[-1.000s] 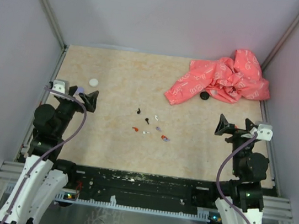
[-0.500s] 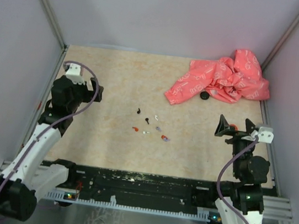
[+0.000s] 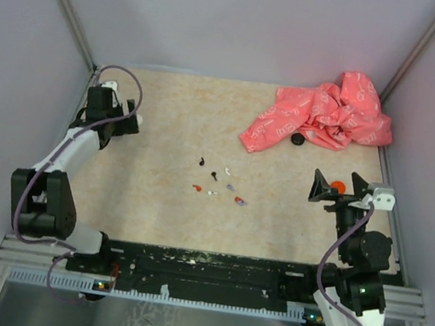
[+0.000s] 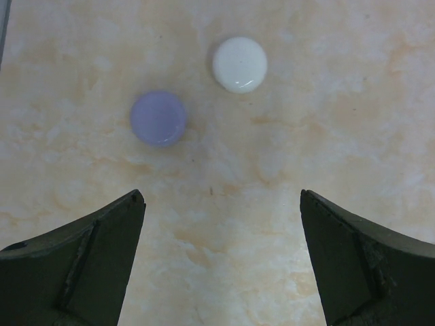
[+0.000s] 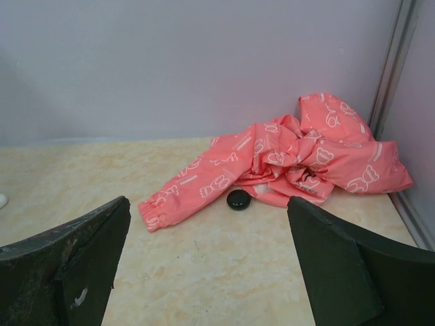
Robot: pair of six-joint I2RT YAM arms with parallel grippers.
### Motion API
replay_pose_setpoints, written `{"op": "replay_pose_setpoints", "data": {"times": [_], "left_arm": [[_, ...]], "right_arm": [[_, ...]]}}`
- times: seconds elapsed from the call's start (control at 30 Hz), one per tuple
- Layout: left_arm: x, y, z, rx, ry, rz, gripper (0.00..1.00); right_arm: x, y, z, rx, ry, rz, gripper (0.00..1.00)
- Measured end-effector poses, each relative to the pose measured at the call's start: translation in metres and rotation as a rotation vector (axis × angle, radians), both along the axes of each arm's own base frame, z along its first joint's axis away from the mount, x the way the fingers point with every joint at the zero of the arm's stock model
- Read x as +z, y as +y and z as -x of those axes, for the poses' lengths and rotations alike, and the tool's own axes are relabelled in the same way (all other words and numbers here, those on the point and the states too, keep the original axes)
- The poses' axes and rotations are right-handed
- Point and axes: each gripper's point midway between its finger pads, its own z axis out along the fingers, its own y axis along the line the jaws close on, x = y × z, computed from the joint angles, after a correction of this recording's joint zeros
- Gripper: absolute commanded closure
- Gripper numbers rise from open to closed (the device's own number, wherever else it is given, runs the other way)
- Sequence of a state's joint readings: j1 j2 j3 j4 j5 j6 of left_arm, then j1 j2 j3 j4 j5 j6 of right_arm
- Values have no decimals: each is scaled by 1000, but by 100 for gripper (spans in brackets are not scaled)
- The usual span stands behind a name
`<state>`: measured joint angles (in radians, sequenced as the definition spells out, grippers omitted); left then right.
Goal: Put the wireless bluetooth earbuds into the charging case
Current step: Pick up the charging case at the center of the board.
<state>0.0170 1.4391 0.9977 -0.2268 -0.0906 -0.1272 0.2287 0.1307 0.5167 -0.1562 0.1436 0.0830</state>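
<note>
Several tiny earbuds [image 3: 214, 175] in black, white, purple and red lie scattered at the middle of the table. My left gripper [image 3: 126, 121] is open and empty at the far left. It points down at a slant, just short of a white round disc [image 4: 239, 64] and a purple round disc [image 4: 158, 118]; its jaws [image 4: 221, 197] stand wide apart over bare table. My right gripper [image 3: 335, 188] is open and empty at the right, well away from the earbuds. In its wrist view the gripper [image 5: 208, 202] faces a black round disc [image 5: 238, 199].
A crumpled pink cloth [image 3: 321, 117] lies at the back right, with the black disc [image 3: 298, 139] at its front edge. Grey walls and metal rails [image 3: 79, 111] close in the table on the sides and back. A small orange-red spot [image 3: 338, 185] shows between the right fingers.
My left arm has lowered and turned its gripper, bringing it just short of the white and purple discs. My right gripper has shifted only slightly. The earbuds have not moved.
</note>
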Motion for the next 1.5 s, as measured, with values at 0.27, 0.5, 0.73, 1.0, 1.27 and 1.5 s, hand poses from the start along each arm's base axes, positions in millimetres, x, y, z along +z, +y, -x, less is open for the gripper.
{"op": "replay_pose_setpoints", "data": {"times": [0.27, 0.5, 0.73, 1.0, 1.27, 1.5], "left_arm": [[-26, 45, -21, -5, 100, -19, 2], [-57, 64, -38, -98, 186, -47, 6], [-96, 72, -40, -179, 280, -43, 9], [-105, 70, -43, -242, 301, -39, 12], [-105, 68, -51, -281, 292, -43, 20], [-108, 63, -48, -314, 303, -29, 26]], "right_arm": [[-5, 9, -1, 40, 7, 7, 2], [-6, 15, 0, 67, 7, 14, 2], [-7, 24, 1, 110, 8, 17, 2], [-7, 24, 1, 109, 7, 24, 2], [-7, 27, 2, 120, 6, 25, 2], [-6, 27, 2, 121, 5, 29, 2]]}}
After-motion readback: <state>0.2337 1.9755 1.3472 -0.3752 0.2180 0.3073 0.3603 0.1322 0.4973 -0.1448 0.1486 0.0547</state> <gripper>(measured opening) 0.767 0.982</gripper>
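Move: The purple charging case that the left hand is after lies about 6 cm ahead of it, 7 cm to its left and some 12 cm below. The white case is its only near neighbour, about 12 cm ahead of the left hand, in line with it sideways and equally low. From the right hand, the purple case lies roughly 25 cm ahead, 66 cm to the left and 30 cm below. The left hand sinks some 11 cm towards the purple case, swinging about 6 cm left and 5 cm forward as its fingers tip further down and the wrist turns clockwise, each by nearly 20 degrees, so that the fingertips come down to either side of the case. Once low it barely travels while the wide-open fingers narrow by about a quarter, the left one coming close to the case's edge with contact not clear, and the empty right hand drifts about 3 cm left. ##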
